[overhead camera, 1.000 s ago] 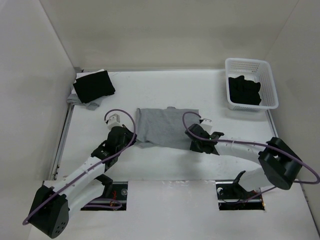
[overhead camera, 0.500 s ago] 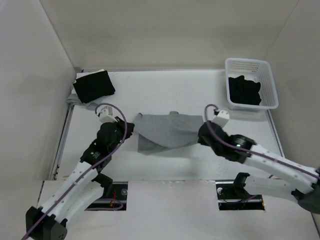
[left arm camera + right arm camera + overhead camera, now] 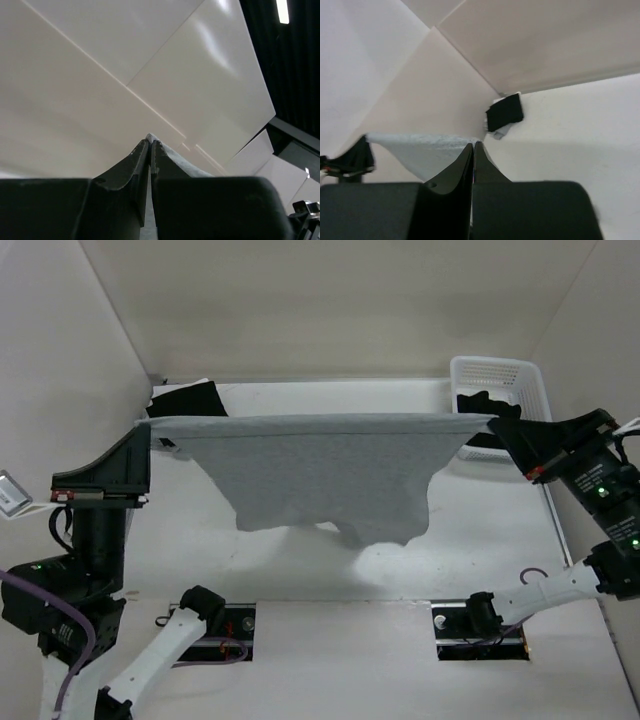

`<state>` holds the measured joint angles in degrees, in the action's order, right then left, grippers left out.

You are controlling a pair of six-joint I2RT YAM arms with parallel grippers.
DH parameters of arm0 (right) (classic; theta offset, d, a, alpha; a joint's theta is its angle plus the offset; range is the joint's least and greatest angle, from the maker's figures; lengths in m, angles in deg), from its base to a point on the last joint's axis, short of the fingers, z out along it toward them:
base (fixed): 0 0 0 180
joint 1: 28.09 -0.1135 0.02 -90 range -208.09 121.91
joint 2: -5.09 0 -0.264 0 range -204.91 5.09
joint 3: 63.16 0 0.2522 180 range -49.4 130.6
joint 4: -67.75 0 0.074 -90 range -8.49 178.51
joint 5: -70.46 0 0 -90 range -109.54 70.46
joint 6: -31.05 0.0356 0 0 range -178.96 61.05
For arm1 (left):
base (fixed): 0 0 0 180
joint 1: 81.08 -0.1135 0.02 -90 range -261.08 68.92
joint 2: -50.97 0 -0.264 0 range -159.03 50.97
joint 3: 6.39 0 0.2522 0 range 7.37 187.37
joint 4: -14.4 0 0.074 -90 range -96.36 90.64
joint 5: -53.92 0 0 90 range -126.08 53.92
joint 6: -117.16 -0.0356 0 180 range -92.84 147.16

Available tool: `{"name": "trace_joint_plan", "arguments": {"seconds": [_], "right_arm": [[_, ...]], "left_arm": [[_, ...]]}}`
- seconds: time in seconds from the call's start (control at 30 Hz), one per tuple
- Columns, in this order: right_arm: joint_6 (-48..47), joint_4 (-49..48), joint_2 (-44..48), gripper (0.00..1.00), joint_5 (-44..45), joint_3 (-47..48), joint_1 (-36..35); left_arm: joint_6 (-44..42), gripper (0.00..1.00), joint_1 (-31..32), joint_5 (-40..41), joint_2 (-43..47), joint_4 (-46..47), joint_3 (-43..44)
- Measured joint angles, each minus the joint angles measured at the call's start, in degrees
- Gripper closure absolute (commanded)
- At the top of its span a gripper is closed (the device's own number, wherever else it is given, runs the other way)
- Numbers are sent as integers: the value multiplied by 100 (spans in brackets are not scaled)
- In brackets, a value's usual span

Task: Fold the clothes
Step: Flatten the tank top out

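A light grey short-sleeved shirt [image 3: 320,475] hangs stretched in the air above the table, its top edge taut and level. My left gripper [image 3: 158,436] is shut on its left corner and my right gripper [image 3: 497,425] is shut on its right corner. In the left wrist view the fingertips [image 3: 149,142] pinch a grey tip of the shirt [image 3: 176,156]. In the right wrist view the jaws [image 3: 473,145] are closed, with the shirt [image 3: 420,146] spreading left from them. Folded black garments [image 3: 188,400] lie at the back left and show in the right wrist view [image 3: 505,112].
A white lattice basket [image 3: 515,370] stands at the back right, partly behind my right arm, with black clothes [image 3: 478,400] in it. White walls close in the table on the left, back and right. Two dark cut-outs [image 3: 225,625] sit at the near edge.
Both arms have risen from the table and spread apart, lifting the grey shirt from a heap into a taut hanging sheet. The right gripper shut on the shirt's corner.
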<state>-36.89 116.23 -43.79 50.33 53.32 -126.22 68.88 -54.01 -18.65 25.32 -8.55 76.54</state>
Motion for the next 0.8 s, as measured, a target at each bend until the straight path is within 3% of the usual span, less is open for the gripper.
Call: {"name": "trace_joint_plan", "arguments": {"seconds": [0.17, 0.3, 0.4, 0.53, 0.67, 0.73, 0.8], "right_arm": [[-1985, -1705, -365, 100, 142, -597, 251], [-2651, -2345, -535, 100, -269, -1082, 1379], [-2103, -2028, -734, 100, -1069, -1305, 2636], [-855, -1733, -1147, 100, -3265, -2026, 4752], [-120, -1722, -2474, 100, -5066, -2393, 6314], [66, -1320, -3582, 100, -5801, -1729, 6830], [151, -1001, -4743, 100, -6290, -444, 7241]], "left_arm": [[-114, 97, -42, 125, -219, -11, 251], [-146, 97, -94, 280, -887, 177, 48], [-125, 97, -140, 323, -1600, 367, -509], [20, 98, -385, 267, -2579, 328, -1403], [317, 99, -1047, -13, -3884, 398, -1484], [470, 99, -1353, -205, -4876, 378, -879], [544, 99, -1519, -398, -5805, 396, 33]]}}
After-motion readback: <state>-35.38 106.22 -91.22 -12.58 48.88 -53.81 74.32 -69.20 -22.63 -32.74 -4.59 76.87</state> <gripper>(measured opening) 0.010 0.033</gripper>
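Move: Both hands already stretch the tank top's upper edge between them, high over the table. The bare middle of the table lies about 20 cm ahead and 20 cm right of the left hand, some 20 ahead and 26 left of the right hand, roughly 55 below both. The black folded cloth is about 42 cm ahead and 12 left of the left hand, 53 down; the white basket about 43 ahead and 22 right of the right hand, 50 down. Both hands, still pinching the tank top, swing about 30 cm forward and 25–30 cm down over the table. ##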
